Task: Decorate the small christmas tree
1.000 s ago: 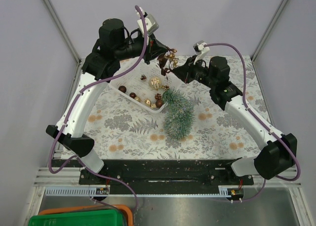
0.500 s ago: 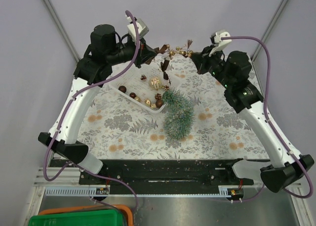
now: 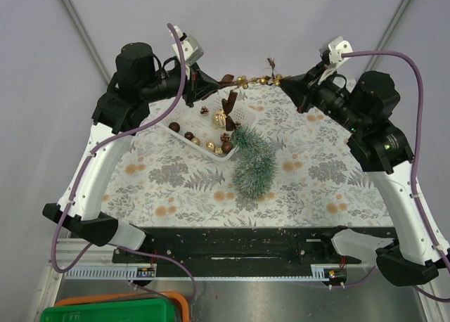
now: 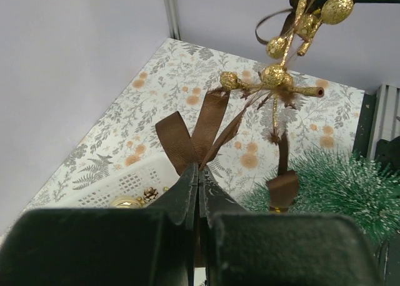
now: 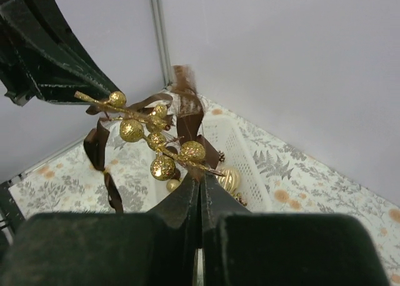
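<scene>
The small christmas tree (image 3: 253, 162) lies on its side on the leaf-print cloth, its tip next to the white basket (image 3: 184, 108). Above the basket a garland (image 3: 247, 79) of brown ribbon and gold glitter berries hangs stretched between both grippers. My left gripper (image 3: 211, 90) is shut on the brown ribbon end (image 4: 195, 136); the pinch shows at its tips (image 4: 198, 168). My right gripper (image 3: 285, 81) is shut on the gold berry sprig (image 5: 164, 143) at its tips (image 5: 201, 177). A ribbon tail (image 3: 229, 105) dangles toward the basket. The tree (image 4: 340, 187) shows below in the left wrist view.
The basket (image 5: 245, 150) holds gold baubles (image 3: 220, 117), dark red balls (image 3: 174, 127) and small pinecones (image 3: 204, 110). Grey walls with metal posts close in the back and sides. A green and orange bin (image 3: 112, 312) sits at the near left, below the table.
The right gripper closed on the garland's berry end. Both arms have moved apart, the right one also upward, pulling the garland out into a line above the basket. The tree has not moved.
</scene>
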`<state>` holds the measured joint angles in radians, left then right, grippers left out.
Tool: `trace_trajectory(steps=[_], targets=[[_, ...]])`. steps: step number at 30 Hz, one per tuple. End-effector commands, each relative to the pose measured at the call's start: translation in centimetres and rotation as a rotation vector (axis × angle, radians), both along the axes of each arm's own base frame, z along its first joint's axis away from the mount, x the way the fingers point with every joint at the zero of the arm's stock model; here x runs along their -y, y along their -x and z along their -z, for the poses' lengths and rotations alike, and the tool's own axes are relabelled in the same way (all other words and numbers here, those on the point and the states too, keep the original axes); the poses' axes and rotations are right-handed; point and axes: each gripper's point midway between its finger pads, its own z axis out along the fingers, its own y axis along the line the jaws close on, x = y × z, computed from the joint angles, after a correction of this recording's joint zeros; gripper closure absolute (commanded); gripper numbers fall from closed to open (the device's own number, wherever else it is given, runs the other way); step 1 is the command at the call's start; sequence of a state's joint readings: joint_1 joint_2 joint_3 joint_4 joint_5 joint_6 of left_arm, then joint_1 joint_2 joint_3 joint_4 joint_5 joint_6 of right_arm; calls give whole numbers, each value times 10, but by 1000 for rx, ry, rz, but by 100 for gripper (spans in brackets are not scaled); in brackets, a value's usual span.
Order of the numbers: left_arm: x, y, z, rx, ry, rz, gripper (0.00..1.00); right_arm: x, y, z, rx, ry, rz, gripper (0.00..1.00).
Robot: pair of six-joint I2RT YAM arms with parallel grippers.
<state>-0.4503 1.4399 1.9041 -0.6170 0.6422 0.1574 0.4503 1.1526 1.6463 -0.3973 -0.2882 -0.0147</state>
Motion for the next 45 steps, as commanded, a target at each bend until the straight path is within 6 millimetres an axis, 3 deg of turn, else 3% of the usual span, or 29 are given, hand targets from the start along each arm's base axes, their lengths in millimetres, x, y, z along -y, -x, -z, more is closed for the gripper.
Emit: trace_trajectory(steps=[1,6,13,22,29,39,45], targets=[[-9,27,-22,36,23,36,100,9,32,-9,10,18,-41,100],[-17,39,-39,90,17,35,100,18,46,6,-22,20,-25,100],[-28,70,-57,130,4,68,100,23,72,2,-17,6,-64,100],[-45,108,-37,148,-101,124,100,21,103,0,-43,-36,-152,100],[-54,135,-21,141,-150,177,100,24,116,1,-51,-51,-168,100],[-59,176,-35,172,-108,264,100,18,137,5,-97,-95,-248,100],[-61,185,-40,183,-97,279,100,13,142,14,-133,-107,-291,100]])
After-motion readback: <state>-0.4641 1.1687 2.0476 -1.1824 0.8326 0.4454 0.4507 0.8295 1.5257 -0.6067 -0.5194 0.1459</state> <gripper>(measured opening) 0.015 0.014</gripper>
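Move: My two hands hold the gold-berry spray between them, right hand about 15 cm right of my left. The tree's middle lies some 4 cm back, 9 right and 26 below my left hand; from my right hand, 3 back, 6 left and 29 down. The white basket is 19 cm ahead of my left hand, 5 left, 37 down; inside it, the brown ball is 9 ahead, 2 right, equally low. Fingers still shut on the two ends, I draw the gold-berry spray back towards myself, high above and past the tree, my left hand about 17 cm and my right some 13. My left also drifts 6 cm left, humps up slightly and turns clockwise while my right turns counter-clockwise, each about 15 degrees, spreading my hands apart. ##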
